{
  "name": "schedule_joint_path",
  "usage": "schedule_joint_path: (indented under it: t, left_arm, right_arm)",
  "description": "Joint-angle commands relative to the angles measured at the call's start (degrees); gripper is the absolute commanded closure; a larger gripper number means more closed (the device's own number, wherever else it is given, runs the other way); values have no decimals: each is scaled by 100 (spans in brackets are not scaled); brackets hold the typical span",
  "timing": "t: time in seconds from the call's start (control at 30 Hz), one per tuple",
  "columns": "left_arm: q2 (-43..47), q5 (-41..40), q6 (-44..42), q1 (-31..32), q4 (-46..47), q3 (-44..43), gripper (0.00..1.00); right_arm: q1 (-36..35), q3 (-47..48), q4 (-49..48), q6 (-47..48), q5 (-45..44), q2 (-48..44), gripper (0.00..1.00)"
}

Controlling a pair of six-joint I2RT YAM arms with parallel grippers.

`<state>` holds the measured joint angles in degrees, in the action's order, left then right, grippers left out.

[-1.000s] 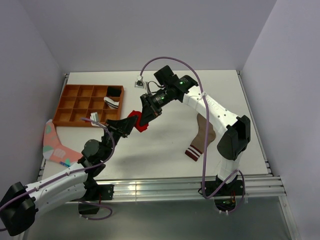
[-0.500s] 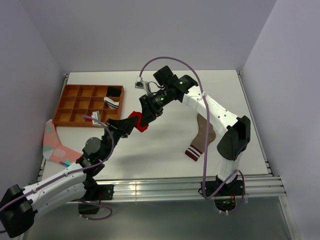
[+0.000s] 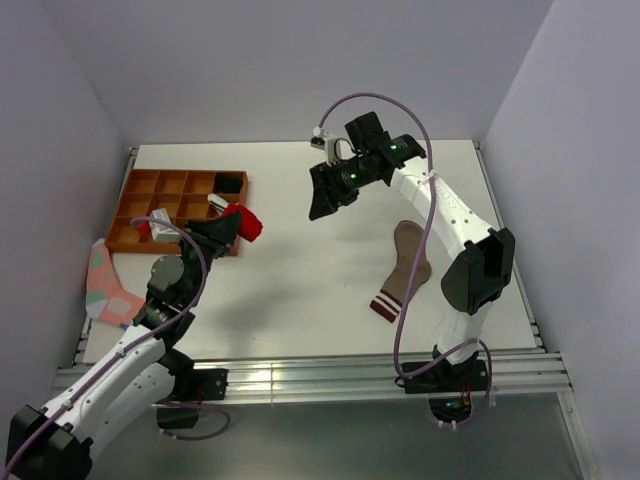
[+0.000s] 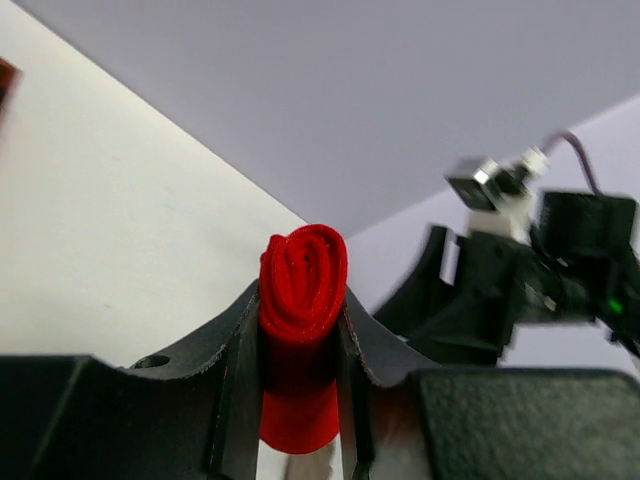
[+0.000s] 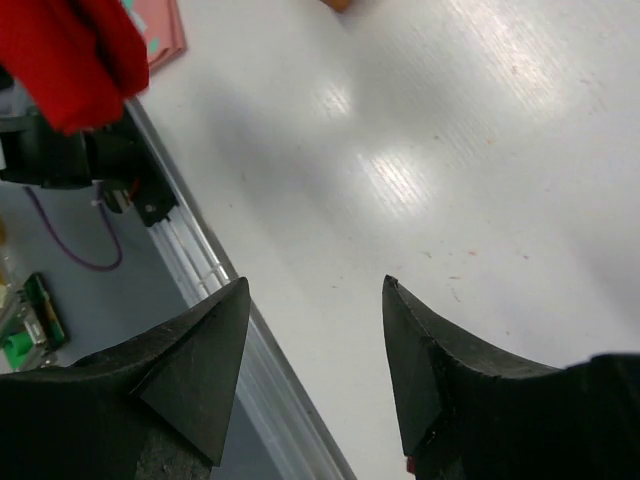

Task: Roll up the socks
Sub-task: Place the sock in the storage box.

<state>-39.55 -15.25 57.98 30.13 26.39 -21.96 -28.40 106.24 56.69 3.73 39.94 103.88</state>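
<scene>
A bright red sock (image 4: 303, 285), rolled into a tight tube, sits pinched between the jaws of my left gripper (image 4: 300, 330). In the top view that gripper (image 3: 238, 226) holds the red roll (image 3: 246, 222) in the air beside the right end of the orange tray. My right gripper (image 3: 320, 203) hangs open and empty above the table's middle, apart from the roll. Its wrist view shows the spread jaws of the right gripper (image 5: 315, 290) over bare table, with the red roll (image 5: 75, 55) at top left. The tan-brown sock (image 3: 405, 255) lies flat at right, striped cuff (image 3: 385, 303) nearest me.
An orange compartment tray (image 3: 150, 210) stands at the back left, with a black bundle (image 3: 229, 182) and a white-and-dark bundle (image 3: 222, 205) in its right cells. A pink sock (image 3: 105, 285) lies by the left edge. The metal rail (image 5: 215, 270) borders the table's near side.
My right gripper let go of the red roll, opened wide and pulled back to the right. The left gripper carried the roll left toward the tray.
</scene>
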Motion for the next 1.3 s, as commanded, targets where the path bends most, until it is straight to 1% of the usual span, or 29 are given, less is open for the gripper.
schedule_joint_path:
  t: [0.0,0.03,0.07,0.1,0.17,0.2,0.23,0.27,0.33,0.5,0.57,0.63,0.73,0.97,1.1,1.2,1.27]
  left_arm:
    - [-307,732,239,-1013,-134,-116,100]
    - [-429,1151,310,-1270,-82,-99,100]
    - [-735,1390,389,-1508,-38,-107,100]
    - [-904,1523,520,-1962,110,-99,100]
    - [-1368,1892,566,-2300,234,-142,100]
    - [-1502,1928,557,-2510,270,-186,100]
    - [-1642,1972,548,-2582,270,-291,100]
    - [-1879,1981,531,-2635,287,-344,100]
    - [-2082,1964,522,-2731,349,-458,100]
    - [-2952,2200,600,-2986,612,-643,100]
    - [-3321,2245,618,-2995,709,-713,100]
    - [-3593,2289,627,-3188,771,-757,100]
    - [-3805,2350,636,-3276,867,-801,100]
    - [-4368,2359,583,-3285,621,-1012,100]
    - [-4570,2298,768,-3285,665,-934,100]
    - [-4658,2245,794,-3277,578,-907,100]
    - [-4728,2210,786,-3277,341,-977,100]
  right_arm:
    - [54,-190,-158,260,-250,-561,37]
    - [98,-400,-245,269,-276,-622,37]
    - [107,-489,-272,295,-329,-727,37]
    - [116,-655,-324,356,-364,-772,37]
    - [151,-832,-403,374,-461,-921,37]
    - [160,-902,-421,409,-487,-965,37]
    - [160,-1025,-465,427,-505,-992,37]
    - [168,-1078,-465,436,-514,-1053,37]
    - [186,-1228,-500,471,-514,-1115,37]
    - [204,-1561,-632,506,-540,-1317,37]
    - [221,-1632,-650,524,-531,-1370,37]
    - [239,-1720,-667,559,-540,-1414,38]
    - [248,-1825,-703,594,-558,-1510,38]
    - [256,-1949,-729,621,-540,-1598,38]
    - [256,-2001,-756,621,-523,-1616,38]
    - [265,-2019,-773,621,-514,-1625,38]
    - [265,-2028,-773,621,-505,-1642,38]
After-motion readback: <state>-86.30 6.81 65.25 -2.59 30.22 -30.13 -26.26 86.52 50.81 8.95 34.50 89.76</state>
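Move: The box's empty front-right compartment, where the rolled red sock in the left fingers belongs, lies about 13 cm ahead of the left hand, 11 cm to its left and some 25 cm below. The striped white sock sits in the next compartment, roughly 7 cm beyond it, and the black sock about 7 cm beyond that. From the empty right hand, the compartment is some 22 cm left, 10 cm ahead and 21 cm down. Lower the left gripper about 20 cm towards the box's front-right compartment, keeping its hold on the rolled red sock: swing forward and left as it sinks, then mostly straight down, tipping the fingers some 35 degrees downward and turning slightly counter-clockwise. Meanwhile draw the open right gripper a little right, back and down, away from the box. ##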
